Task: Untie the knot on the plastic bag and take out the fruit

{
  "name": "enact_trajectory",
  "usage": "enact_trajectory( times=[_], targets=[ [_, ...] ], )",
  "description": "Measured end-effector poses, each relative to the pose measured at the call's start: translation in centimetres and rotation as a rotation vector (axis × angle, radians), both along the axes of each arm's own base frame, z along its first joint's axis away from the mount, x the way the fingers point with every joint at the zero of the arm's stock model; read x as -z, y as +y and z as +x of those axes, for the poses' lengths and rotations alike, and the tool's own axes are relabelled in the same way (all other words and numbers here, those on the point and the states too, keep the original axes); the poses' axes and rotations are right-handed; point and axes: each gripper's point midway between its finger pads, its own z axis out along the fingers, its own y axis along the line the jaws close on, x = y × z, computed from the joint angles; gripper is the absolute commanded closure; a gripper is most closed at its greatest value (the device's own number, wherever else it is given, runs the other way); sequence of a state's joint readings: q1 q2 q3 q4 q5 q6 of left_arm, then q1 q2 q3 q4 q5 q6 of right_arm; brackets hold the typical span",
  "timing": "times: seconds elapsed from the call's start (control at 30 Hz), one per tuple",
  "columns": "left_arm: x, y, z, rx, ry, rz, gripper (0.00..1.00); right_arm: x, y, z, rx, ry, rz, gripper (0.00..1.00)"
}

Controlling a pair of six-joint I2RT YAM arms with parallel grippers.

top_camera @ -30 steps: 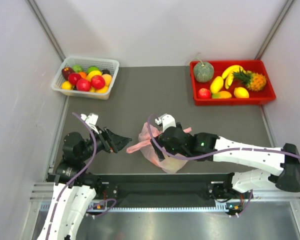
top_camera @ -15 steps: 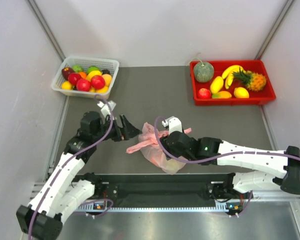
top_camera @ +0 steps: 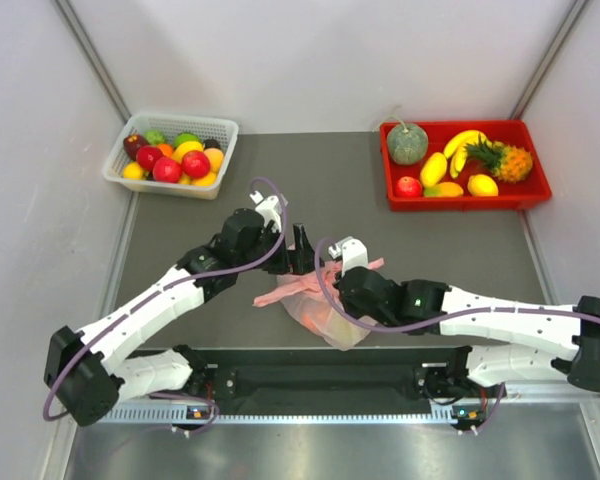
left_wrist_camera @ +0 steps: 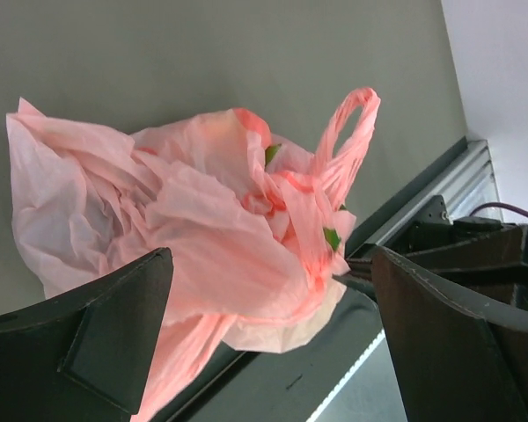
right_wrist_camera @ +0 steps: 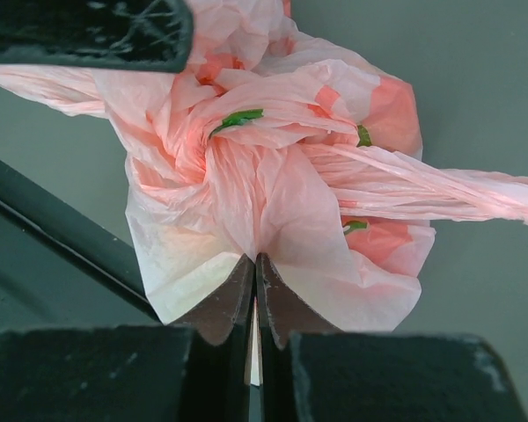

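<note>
The pink plastic bag [top_camera: 315, 305] lies crumpled on the grey mat near the front rail. My right gripper [right_wrist_camera: 255, 261] is shut on a fold of its thin film at the near side. The knot [right_wrist_camera: 204, 148] is the gathered lump above those jaws, and a twisted handle strip [right_wrist_camera: 440, 189] runs off to the right. My left gripper [left_wrist_camera: 273, 303] stands wide open just above the bag [left_wrist_camera: 202, 237], touching nothing, with a handle loop [left_wrist_camera: 352, 123] sticking up beyond it. The fruit inside shows only as an orange tint through the film.
A white basket [top_camera: 180, 117] of mixed fruit stands at the back left. A red tray [top_camera: 450, 203] at the back right holds a melon, bananas and a pineapple. The black and metal rail [top_camera: 320, 375] runs just in front of the bag.
My left arm has stretched right until its open gripper hangs over the bag. My right gripper has gone from open to shut on the bag's film.
</note>
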State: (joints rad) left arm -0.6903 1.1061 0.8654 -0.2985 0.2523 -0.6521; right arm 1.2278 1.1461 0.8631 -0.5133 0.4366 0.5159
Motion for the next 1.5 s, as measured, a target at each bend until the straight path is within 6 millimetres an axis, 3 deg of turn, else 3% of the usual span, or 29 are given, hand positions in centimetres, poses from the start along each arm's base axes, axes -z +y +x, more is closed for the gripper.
enact_trajectory(
  times=[0.2, 0.3, 0.4, 0.43, 0.5, 0.57, 0.63, 0.8, 0.9, 1.1, 1.27, 1.37, 1.4, 1.5],
  targets=[
    [1.2, -1.9, 0.6, 0.002, -0.007, 0.061, 0.02, -0.3, -0.8, -0.2, -0.012, -0.018, 0.023, 1.00],
    [2.6, -2.9, -0.2, 0.032, 0.012, 0.098, 0.09, -0.7, -0.8, -0.2, -0.017, -0.031, 0.038, 1.00],
    [3.5, -3.8, -1.1, 0.061, 0.020, 0.121, 0.28, -0.9, -0.8, -0.1, -0.013, -0.040, 0.046, 1.00],
    [3.5, -3.9, -1.3, 0.068, 0.018, 0.124, 0.45, -1.0, -0.9, -0.1, -0.012, -0.043, 0.046, 1.00],
    [3.5, -4.1, -1.5, 0.073, 0.012, 0.126, 0.64, -1.1, -0.9, 0.0, -0.011, -0.050, 0.046, 1.00],
    [3.6, -4.1, -1.5, 0.069, 0.009, 0.129, 0.89, -1.2, -1.0, 0.2, -0.005, -0.057, 0.048, 1.00],
    [3.6, -3.9, -1.2, 0.058, -0.003, 0.140, 0.97, -1.4, -1.1, 0.3, 0.004, -0.064, 0.050, 1.00],
    [3.3, -2.4, 0.0, -0.022, -0.056, 0.192, 1.00, -1.9, -2.3, 1.0, 0.084, -0.093, 0.063, 1.00],
    [1.9, -1.0, 1.0, -0.086, -0.114, 0.217, 1.00, -1.8, -4.1, 1.4, 0.178, -0.106, 0.059, 1.00],
    [-0.9, 3.5, 4.0, -0.259, -0.209, 0.245, 1.00, -1.8, -8.3, 2.1, 0.410, -0.115, 0.072, 1.00],
    [-1.8, 7.3, 6.2, -0.379, -0.228, 0.263, 1.00, -1.7, -11.5, 2.6, 0.576, -0.108, 0.086, 0.99],
    [-2.1, 8.0, 6.6, -0.388, -0.235, 0.245, 1.00, -1.9, -12.2, 2.5, 0.584, -0.116, 0.096, 0.74],
    [-2.2, 8.0, 6.5, -0.384, -0.239, 0.238, 1.00, -2.1, -12.2, 2.5, 0.568, -0.121, 0.099, 0.53],
    [-2.2, 7.3, 6.1, -0.345, -0.239, 0.203, 1.00, -2.9, -11.1, 2.5, 0.477, -0.129, 0.107, 0.25]
  ],
)
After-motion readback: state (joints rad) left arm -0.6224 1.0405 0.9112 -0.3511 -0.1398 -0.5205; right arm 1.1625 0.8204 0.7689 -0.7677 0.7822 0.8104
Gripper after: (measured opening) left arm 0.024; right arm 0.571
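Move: My open left hand hovers over the bag: the loose folds beside the knot lie about 4 cm to its right, 2 cm back and 4 cm below, with the knot some 5 cm back and 6 cm right. My right hand already pinches the bag's plastic just behind the knot, which is about 3 cm ahead and 2 cm to its left, slightly lower. From the right hand, the right ear's tip is roughly 7 cm ahead and 11 cm right. I dip my left hand right and down about 5 cm into the folds beside the knot and shut its fingers on the plastic, then haul it left and forward, rising, about 12 cm and turning counter-clockwise. My right hand, shut at first, eases up a little, then sweeps some 11 cm right, away from the left, turning clockwise about 30 degrees and opening its fingers at the end, letting go of the bag. ##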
